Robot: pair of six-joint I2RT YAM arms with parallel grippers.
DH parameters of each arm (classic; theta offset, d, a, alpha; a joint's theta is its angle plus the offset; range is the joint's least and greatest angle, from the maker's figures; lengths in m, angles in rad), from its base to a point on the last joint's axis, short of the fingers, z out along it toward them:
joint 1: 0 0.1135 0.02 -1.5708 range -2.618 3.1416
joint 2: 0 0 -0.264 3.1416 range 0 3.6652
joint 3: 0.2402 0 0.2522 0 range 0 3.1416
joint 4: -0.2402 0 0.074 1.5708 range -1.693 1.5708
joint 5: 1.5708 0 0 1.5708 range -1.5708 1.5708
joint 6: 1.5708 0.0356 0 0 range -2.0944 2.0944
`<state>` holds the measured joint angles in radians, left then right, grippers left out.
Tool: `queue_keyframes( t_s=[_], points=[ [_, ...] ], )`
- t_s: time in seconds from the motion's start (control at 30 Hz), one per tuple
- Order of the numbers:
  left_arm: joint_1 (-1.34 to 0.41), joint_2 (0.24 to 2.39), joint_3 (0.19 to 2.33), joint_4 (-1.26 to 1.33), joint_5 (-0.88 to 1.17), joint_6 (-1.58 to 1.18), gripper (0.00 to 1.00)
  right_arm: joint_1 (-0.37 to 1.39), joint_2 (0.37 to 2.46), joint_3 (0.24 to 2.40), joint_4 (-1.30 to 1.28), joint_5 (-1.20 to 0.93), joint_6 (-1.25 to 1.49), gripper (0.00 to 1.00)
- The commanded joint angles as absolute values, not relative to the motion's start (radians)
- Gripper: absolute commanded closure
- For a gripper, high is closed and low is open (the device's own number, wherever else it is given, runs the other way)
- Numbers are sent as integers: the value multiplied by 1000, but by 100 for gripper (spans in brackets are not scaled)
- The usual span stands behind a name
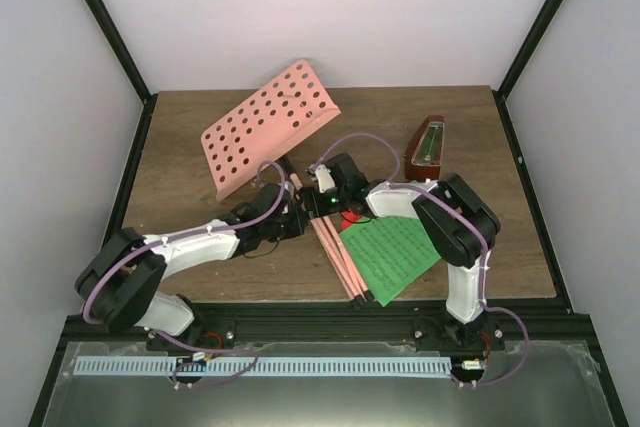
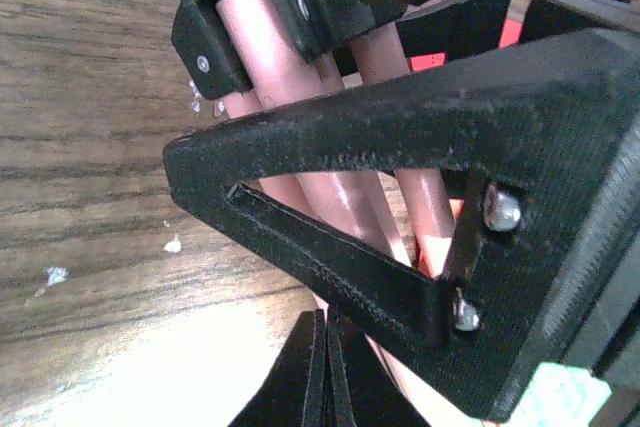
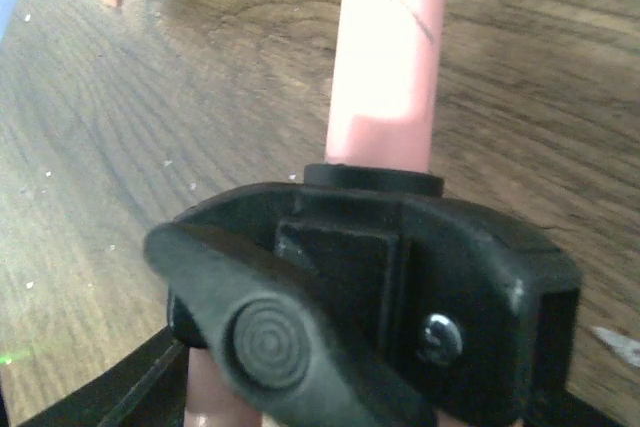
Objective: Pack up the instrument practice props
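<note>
The pink music stand (image 1: pixel 270 127) lies flat on the table, its hole-dotted desk at the back left and its folded legs (image 1: pixel 340 252) running toward the front. The green sheet (image 1: pixel 395 252) lies beside the legs, with a bit of the red sheet (image 1: pixel 350 219) showing under the arms. The metronome (image 1: pixel 427 144) stands at the back right. My left gripper (image 1: pixel 292 215) is at the legs with its fingers (image 2: pixel 325 372) pressed together and nothing between them; pink tubes (image 2: pixel 290 107) lie just beyond. My right gripper (image 1: pixel 328 185) opens at the stand's black collar (image 3: pixel 400 277) on the pink pole (image 3: pixel 385 47).
Black frame posts (image 1: pixel 105 22) and grey walls close in the table on three sides. A black rail (image 1: pixel 320 319) runs along the near edge by the arm bases. A finger of the right gripper (image 2: pixel 420 147) crosses the left wrist view over the legs.
</note>
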<state>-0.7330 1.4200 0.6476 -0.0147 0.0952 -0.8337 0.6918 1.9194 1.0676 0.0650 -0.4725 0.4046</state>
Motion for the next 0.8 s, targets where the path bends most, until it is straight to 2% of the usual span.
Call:
queue_keyframes(
  t_s=[0.0,0.1,0.23,0.37,0.53,0.67,0.77],
  points=[
    [-732,1457,708,96,87,-830,100,680,1844,1072,222,-456,240,41],
    [-731,1463,713,90,96,-810,100,669,1835,1057,230,-443,254,34],
    [-721,1440,715,46,98,-778,85,644,1823,1048,233,-460,272,25],
    [-701,1371,690,15,96,-746,61,630,1791,1037,235,-456,268,19],
    [-668,1230,682,-61,88,-646,39,612,1695,1014,209,-413,245,11],
    [-571,1118,734,-162,162,-520,30,569,1564,1000,140,-353,211,2],
    [-449,1058,812,-270,221,-375,26,464,1430,967,97,-363,245,0]
  ],
)
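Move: The black hub of the folded music stand is in my right hand's fingers, practically at the hand point. From that hand, the pink perforated panel has its middle about 18 cm ahead and 8 cm left; the green sheet lies some 13 cm back, 19 cm right and 5 cm lower. My left hand, fingers shut, has the hub about 5 cm ahead, 1 cm right and slightly lower; the folded legs' middle is 7 cm back and 8 cm right of it. With my right hand I sink a touch while easing forward and right, open the fingers wide to let go of the hub, then lift about 14 cm, tipping the fingers up some 25 degrees. My left hand dips half a centimetre beside the legs, then opens and rises about 11 cm, drifting left and slightly forward, its fingers tilting up too. Both back off the stand almost together. ##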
